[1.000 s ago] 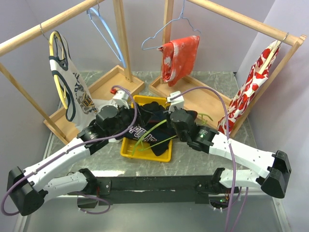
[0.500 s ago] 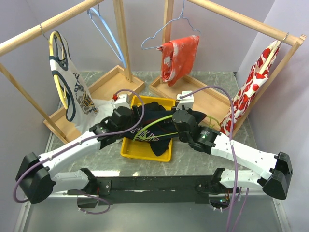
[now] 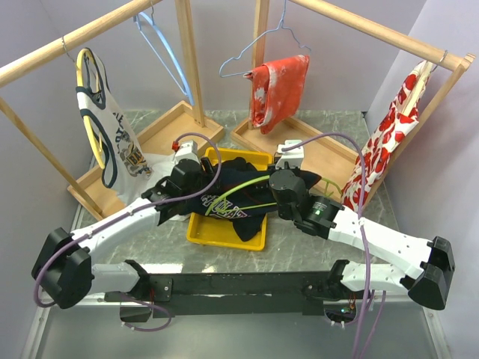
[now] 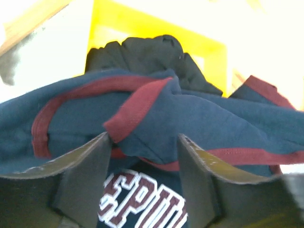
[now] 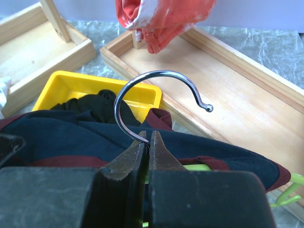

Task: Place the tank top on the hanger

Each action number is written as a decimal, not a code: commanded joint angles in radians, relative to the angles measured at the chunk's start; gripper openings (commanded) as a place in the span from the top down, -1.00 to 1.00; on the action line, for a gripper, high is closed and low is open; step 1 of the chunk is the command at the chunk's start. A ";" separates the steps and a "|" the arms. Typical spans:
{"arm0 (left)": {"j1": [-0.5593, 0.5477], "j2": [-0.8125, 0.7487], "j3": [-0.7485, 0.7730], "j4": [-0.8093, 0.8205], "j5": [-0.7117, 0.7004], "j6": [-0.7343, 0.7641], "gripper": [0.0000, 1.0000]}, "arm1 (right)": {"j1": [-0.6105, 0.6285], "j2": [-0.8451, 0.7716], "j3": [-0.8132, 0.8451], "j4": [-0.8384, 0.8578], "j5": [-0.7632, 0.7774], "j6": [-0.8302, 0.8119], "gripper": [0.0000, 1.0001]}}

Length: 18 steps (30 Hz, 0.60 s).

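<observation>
The navy tank top (image 3: 238, 182) with red trim hangs bunched over the yellow bin, draped on the lime-green hanger (image 3: 241, 188). My right gripper (image 3: 279, 176) is shut on the base of the hanger's metal hook (image 5: 161, 72), with the tank top (image 5: 71, 133) just beyond my fingers and a green hanger end (image 5: 290, 189) sticking out at the right. My left gripper (image 3: 202, 182) is at the garment's left end. In the left wrist view it (image 4: 145, 137) is open, with a red-trimmed fold of the tank top (image 4: 204, 118) between the fingertips and the chest lettering below.
The yellow bin (image 3: 224, 235) holds a plain black garment (image 4: 142, 52). Wooden rack bases (image 3: 318, 153) stand behind it. A white tank top on a yellow hanger (image 3: 112, 138), a light blue hanger (image 3: 166, 52) and red patterned garments (image 3: 281, 90) hang on the rails.
My right gripper has moved the hanger and tank top slightly to the right. My left arm has moved down to the garment's left end.
</observation>
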 commanded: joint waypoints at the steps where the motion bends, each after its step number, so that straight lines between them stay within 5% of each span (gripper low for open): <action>1: 0.041 0.023 -0.019 0.192 0.114 -0.003 -0.12 | 0.003 -0.035 0.023 0.077 0.064 -0.013 1.00; 7: 0.055 0.001 0.012 0.138 0.122 -0.006 0.96 | 0.000 -0.019 0.029 0.080 0.129 -0.025 1.00; 18: 0.133 -0.163 0.075 -0.031 0.253 -0.110 0.98 | -0.020 0.018 0.040 0.183 0.275 -0.155 1.00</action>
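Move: The tank top's near maroon-edged strap lies about 2 cm ahead of the left hand, between its open fingertips and nearly level with them. The free end of the green hanger is some 8 cm back from this hand and roughly level; the yellow basket lies some 14 cm below, 3 cm back and 5 cm right. The right hand already holds the hanger by its hook, with that strap about 19 cm to its left, 3 cm ahead and 10 cm lower. Ease the left gripper about 1.5 cm forward onto the tank top's free strap, shut the fingers to pinch the maroon edging, then raise the strap some 4.5 cm, drawing back about 1 cm and rolling the hand's left side down about 10 degrees. Keep the right grip on the hanger hook and carry the hanger some 2.5 cm right and a little up, turning clockwise slightly. ##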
